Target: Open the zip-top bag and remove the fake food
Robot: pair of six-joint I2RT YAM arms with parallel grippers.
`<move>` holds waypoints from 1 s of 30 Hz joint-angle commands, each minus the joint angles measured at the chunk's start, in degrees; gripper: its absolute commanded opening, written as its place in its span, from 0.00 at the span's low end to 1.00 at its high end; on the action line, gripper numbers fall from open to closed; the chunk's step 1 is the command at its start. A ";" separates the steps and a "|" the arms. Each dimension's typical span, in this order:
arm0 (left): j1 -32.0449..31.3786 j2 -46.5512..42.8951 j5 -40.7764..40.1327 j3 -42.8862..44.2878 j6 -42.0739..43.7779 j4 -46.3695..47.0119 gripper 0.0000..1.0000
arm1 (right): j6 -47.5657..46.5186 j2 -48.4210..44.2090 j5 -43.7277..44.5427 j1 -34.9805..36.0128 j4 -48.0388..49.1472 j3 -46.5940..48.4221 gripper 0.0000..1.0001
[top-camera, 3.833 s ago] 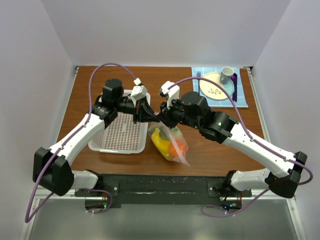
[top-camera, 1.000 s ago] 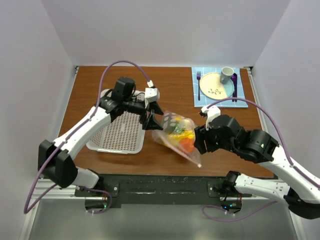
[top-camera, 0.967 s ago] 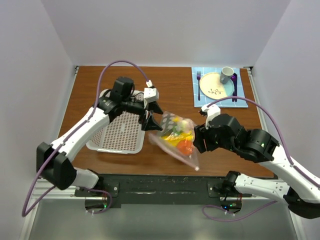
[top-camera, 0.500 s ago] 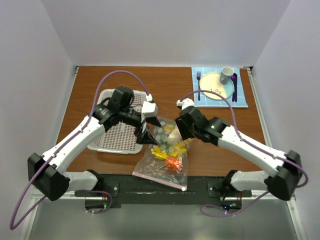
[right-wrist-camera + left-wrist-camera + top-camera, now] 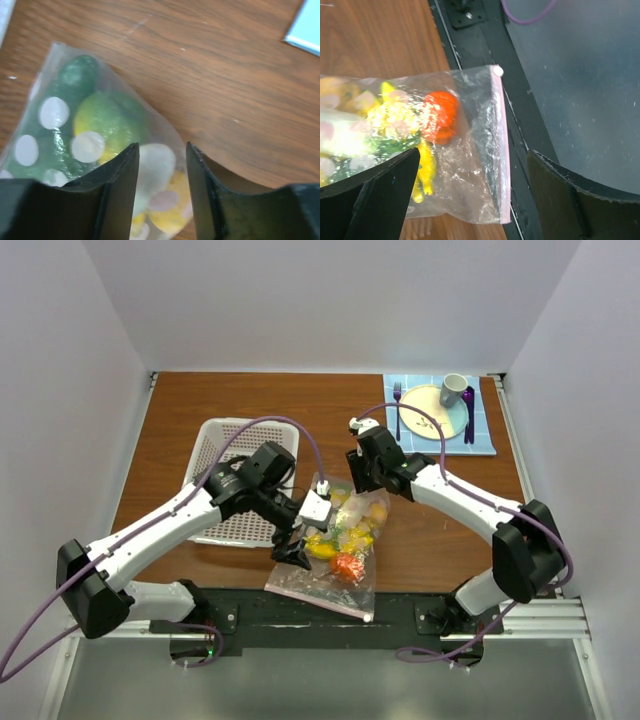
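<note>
The zip-top bag (image 5: pixel 330 575) lies flat on the table near its front edge, its pinkish zip strip (image 5: pixel 503 150) toward the front rail. The fake food is inside it: an orange-red fruit (image 5: pixel 439 116), a yellow banana (image 5: pixel 425 172), and green (image 5: pixel 107 122) and white (image 5: pixel 157 167) pieces. My left gripper (image 5: pixel 475 200) hovers wide open over the zip end, one finger on each side of it, and shows beside the bag (image 5: pixel 290 545) from above. My right gripper (image 5: pixel 161 172) stands over the bag's far sealed end, jaws partly apart, with the bag's bulge in the gap.
A white perforated basket (image 5: pixel 225 435) stands to the left behind the bag. At the back right lies a blue mat (image 5: pixel 487 440) with a yellow plate (image 5: pixel 428 410), a cup (image 5: pixel 453 390) and cutlery. The black front rail (image 5: pixel 485 45) runs right by the zip strip.
The bag, held up off the table a second ago, now lies flat. My left gripper moved toward the front edge over the zip end. The right jaws have widened.
</note>
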 commanded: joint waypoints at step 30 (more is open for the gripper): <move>-15.87 6.17 -15.51 -2.10 1.58 -11.15 0.00 | 23.68 -28.85 17.04 -1.09 -20.65 -10.47 0.09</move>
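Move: Below and in front of the open left fingers lies the bag's zip edge, its middle about 7 cm back, 4 cm right and 17 cm below; the orange food sits some 11 cm right and 2 cm ahead of that hand, the yellow food 6 cm ahead and 5 cm right. The bag's far end lies about 4 cm back, 1 cm left and 7 cm below the half-open right fingers, with the placemat 18 cm ahead and 19 cm right. Closing to nearly shut, the left hand draws back about 6 cm, then sinks towards the zip edge, its fingers tipping some 20 degrees more downward; no pinch can be seen. The right hand shuts empty while sinking onto the bag's far end, then sweeps right and back, rising again, turning about 30 degrees clockwise and ending over bare table beside the bag. ##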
